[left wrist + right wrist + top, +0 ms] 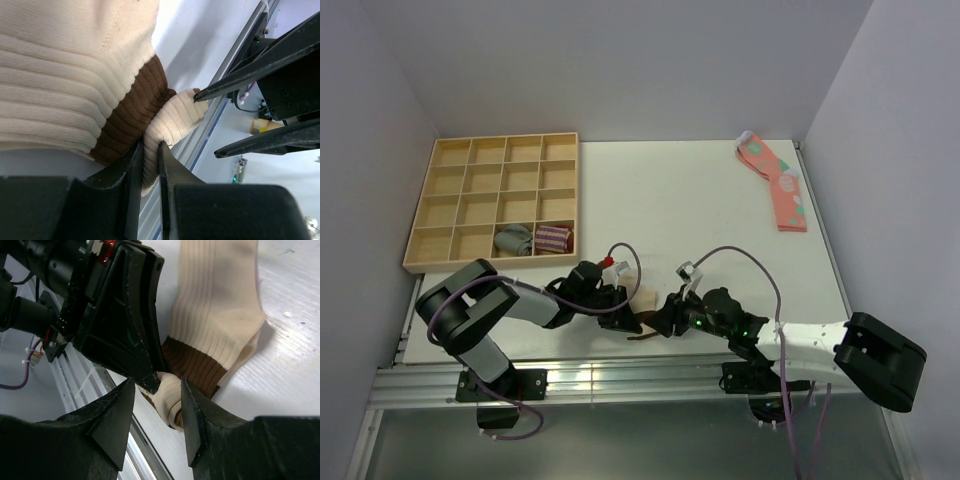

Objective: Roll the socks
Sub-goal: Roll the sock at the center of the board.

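Observation:
The socks (643, 299) are beige ribbed fabric with a dark brown band, lying at the table's near edge between the two arms. In the left wrist view the socks (65, 75) fill the upper left. My left gripper (150, 152) is shut on a rolled beige end that sticks out past the brown band. My right gripper (157, 385) is open. Its jaws stand on either side of that rolled end (172, 400) without pressing on it, and the left gripper's fingertip (151, 381) is between them. In the top view the left gripper (632, 322) and right gripper (665, 318) meet tip to tip.
A wooden compartment tray (418, 205) sits at the back left, holding a grey rolled sock (514, 240) and a purple-striped one (553, 238). Pink spotted socks (775, 180) lie at the back right. The table's metal rail (620, 375) runs right beside the work.

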Available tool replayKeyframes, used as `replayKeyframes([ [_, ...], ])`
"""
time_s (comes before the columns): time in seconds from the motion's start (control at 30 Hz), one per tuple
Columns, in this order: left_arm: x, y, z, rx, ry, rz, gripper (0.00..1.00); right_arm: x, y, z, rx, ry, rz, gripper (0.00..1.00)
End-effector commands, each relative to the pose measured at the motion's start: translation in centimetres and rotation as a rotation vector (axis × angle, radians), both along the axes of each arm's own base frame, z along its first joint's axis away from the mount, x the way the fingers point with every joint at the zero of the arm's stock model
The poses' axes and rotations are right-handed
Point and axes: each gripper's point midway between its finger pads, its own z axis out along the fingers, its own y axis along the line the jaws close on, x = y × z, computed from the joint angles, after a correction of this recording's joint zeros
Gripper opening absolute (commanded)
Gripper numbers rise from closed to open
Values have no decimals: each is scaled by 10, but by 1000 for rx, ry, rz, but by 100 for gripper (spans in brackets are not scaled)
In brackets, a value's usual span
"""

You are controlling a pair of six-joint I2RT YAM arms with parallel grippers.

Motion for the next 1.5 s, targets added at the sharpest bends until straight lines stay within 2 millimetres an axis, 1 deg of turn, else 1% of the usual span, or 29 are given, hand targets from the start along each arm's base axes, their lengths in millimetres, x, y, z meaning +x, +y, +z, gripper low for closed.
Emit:
replayKeyframes([
  [0.0,-21,26,-30,127,116,-28,0,4,5,10,36,-70,-6,49],
  [0.1,-18,29,-30,126,132,-17,0,1,4,4,13,-66,-10,49],
  [0.17,-15,27,-26,100,139,-3,0,2,3,-2,-9,-59,-27,49],
  [0.3,-12,26,-24,93,146,7,0,-4,7,-9,-31,-43,-8,49],
  [0.33,-12,26,-25,95,146,8,0,-6,7,-14,-46,-36,-8,49],
  [0.43,-10,25,-24,91,154,16,0,-9,8,-21,-65,-21,-12,49],
  [0.57,-6,24,-25,86,173,30,0,-17,8,-26,-69,-2,-3,48],
  [0.73,-2,22,-25,77,191,47,0,-14,5,-28,-88,-13,-44,48],
  [0.9,5,25,-25,81,208,82,1,-20,8,-33,-111,-7,-34,47],
  [1.1,10,27,-23,73,221,107,0,-25,7,-45,-155,17,-42,43],
  [1.2,13,26,-20,68,212,114,2,-24,4,-52,-180,44,-70,41],
  [1.23,14,26,-19,66,199,118,3,-23,2,-53,-187,53,-84,40],
  [1.27,16,26,-18,68,191,124,4,-23,-1,-58,-218,80,-105,35],
  [1.33,18,28,-14,61,160,135,9,-21,-5,-62,-244,108,-139,28],
  [1.37,21,30,-15,76,141,157,11,-23,-6,-64,-248,146,-158,18],
  [1.4,23,31,-14,79,125,165,14,-23,-10,-68,-287,171,-174,15],
  [1.43,23,32,-10,71,103,171,15,-25,-12,-70,-302,193,-176,13],
  [1.47,27,33,-11,81,80,192,16,-24,-13,-72,-311,219,-194,8],
])
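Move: The rolled cuff of the sock is already gripped at its left end by the left fingers; its middle lies about 2 cm to that hand's right, at its height. The right hand, open, has it some 4 cm below, 2 cm back and 2 cm to its left, with the left fingers about 4 cm to its left and as low. The sock's flat part stretches out ahead, its middle some 7 cm ahead of the left hand, 1 cm to its left and 2 cm lower. The rolled cuff is pinched at its free right end: the right hand sinks roughly 4 cm onto it, easing a little back and left, and shuts its fingers on the roll late. The left hand keeps its grip, draws about 2 cm left, rolls some 10 degrees about its fingers, and edges forward at the last. ##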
